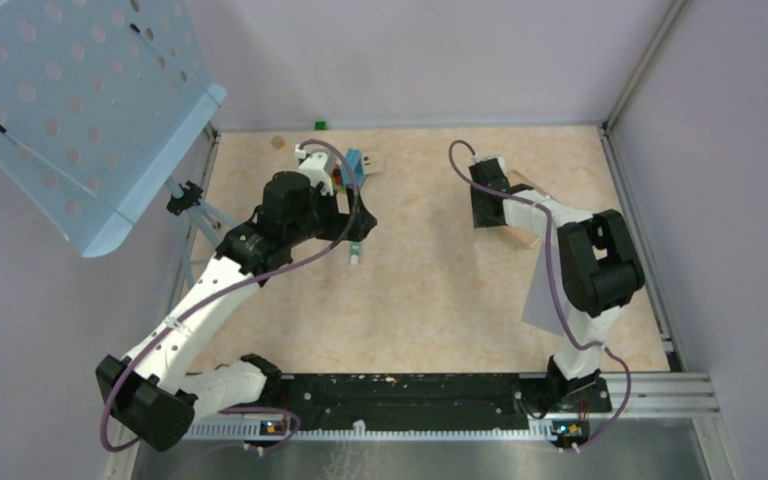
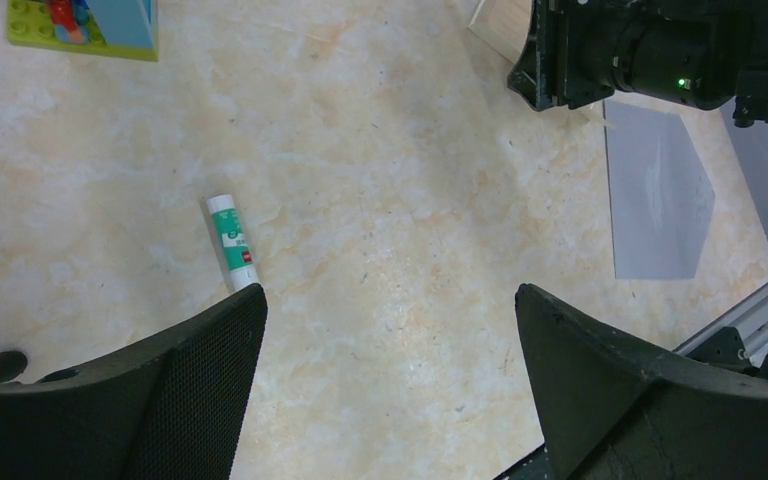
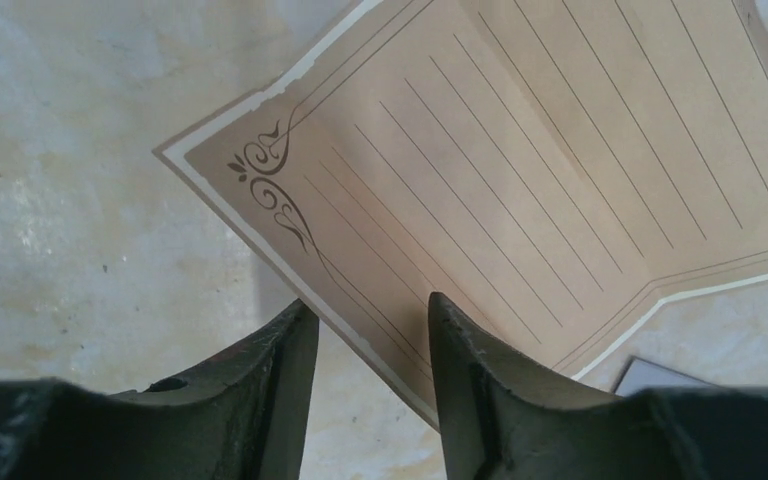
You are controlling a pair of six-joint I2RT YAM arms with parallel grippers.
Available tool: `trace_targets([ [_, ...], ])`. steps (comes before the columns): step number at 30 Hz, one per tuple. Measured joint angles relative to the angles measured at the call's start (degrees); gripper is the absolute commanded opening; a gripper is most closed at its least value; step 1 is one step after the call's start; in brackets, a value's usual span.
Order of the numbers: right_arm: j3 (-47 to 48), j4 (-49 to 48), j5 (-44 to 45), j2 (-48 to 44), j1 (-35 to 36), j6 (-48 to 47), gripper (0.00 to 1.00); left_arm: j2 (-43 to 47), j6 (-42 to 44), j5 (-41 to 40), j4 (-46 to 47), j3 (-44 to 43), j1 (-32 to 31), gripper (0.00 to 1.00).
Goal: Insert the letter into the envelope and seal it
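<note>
The letter (image 3: 520,170) is a tan lined sheet with a pale border and a corner flourish, creased down its middle, lying at the right of the floor (image 1: 526,236). My right gripper (image 3: 370,302) stands over its near edge, which crosses the gap between the jaws. They are partly drawn in, with a gap still between them, and it is closing. The grey envelope (image 1: 540,298) lies flat beside the right arm and also shows in the left wrist view (image 2: 655,195). My left gripper (image 2: 390,290) hangs wide open over bare floor, holding nothing.
A white glue stick with a green band (image 2: 232,255) lies just ahead of the left finger. A cluster of coloured blocks (image 1: 355,165) sits at the back. A blue perforated panel (image 1: 70,100) overhangs the left side. Metal rails edge the floor.
</note>
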State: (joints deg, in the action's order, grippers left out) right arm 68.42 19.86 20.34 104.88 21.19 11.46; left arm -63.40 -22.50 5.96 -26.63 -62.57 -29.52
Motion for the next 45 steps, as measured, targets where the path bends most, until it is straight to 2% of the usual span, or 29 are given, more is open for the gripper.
trace_targets([
  [5, 2.8, 0.4, 0.0, 1.2, 0.0, -0.4, 0.01, -0.2, -1.6, -0.4, 0.0, 0.0, 0.7, 0.99],
  [6, 3.3, 0.7, -0.4, 1.2, 0.0, -0.1, 0.0, -0.2, -2.1, -0.4, 0.1, 0.1, 0.9, 0.99],
  [12, 4.8, 3.8, -6.2, 0.7, 0.8, 4.2, 0.0, -0.1, -5.7, 0.9, 2.7, 4.4, 1.6, 0.99],
  [18, 2.5, 5.0, -21.4, -6.4, 3.4, 14.7, 0.0, -0.1, -8.3, 3.0, 3.9, 10.3, 1.8, 0.99],
  [23, -2.0, -2.0, -32.5, -13.5, 7.4, 27.0, 0.0, -0.1, -9.1, 3.5, 4.8, 11.4, 2.1, 0.99],
  [27, -6.6, -10.6, -39.6, -14.4, 8.9, 35.7, 0.0, -0.2, -9.3, 3.7, 5.9, 12.3, 2.2, 0.99],
  [36, -16.5, -16.9, -41.7, -14.2, 6.7, 39.3, 0.0, -7.0, -9.5, 8.8, 8.6, 12.6, 2.2, 0.99],
  [43, -26.9, -23.0, -44.1, -13.5, 0.5, 39.1, 0.0, -14.3, -10.6, 11.4, 11.7, 12.6, 0.5, 0.95],
  [45, -28.2, -23.9, -44.4, -13.2, -0.9, 38.8, 0.07, -16.5, -10.6, 11.4, 12.3, 12.3, -0.9, 0.92],
])
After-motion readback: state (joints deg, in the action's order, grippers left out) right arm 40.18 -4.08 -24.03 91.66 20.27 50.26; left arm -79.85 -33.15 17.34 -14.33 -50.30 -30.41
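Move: The letter lies askew at the right hand's half-open fingers, which straddle its near left edge; its middle is about 2 cm ahead, 5 cm right and 1 cm below. The grey envelope lies roughly 17 cm back and 16 cm right of that hand, the glue stick some 33 cm left and 7 cm back. From the left hand, the letter is about 14 cm ahead, 32 cm right and 24 cm below, the glue stick 4 cm ahead, 6 cm left and 23 cm below. The right hand shuts on the letter's near left edge while easing forward a touch, then swings it left and back in an arc, rising some 10 cm and rolling nearly 60 degrees, left side up, before sinking and coming back right about 7 cm with the edge still pinched. Meanwhile the open left hand sinks about 14 cm, drifting right and tipping its fingers down, towards the letter's new spot. ##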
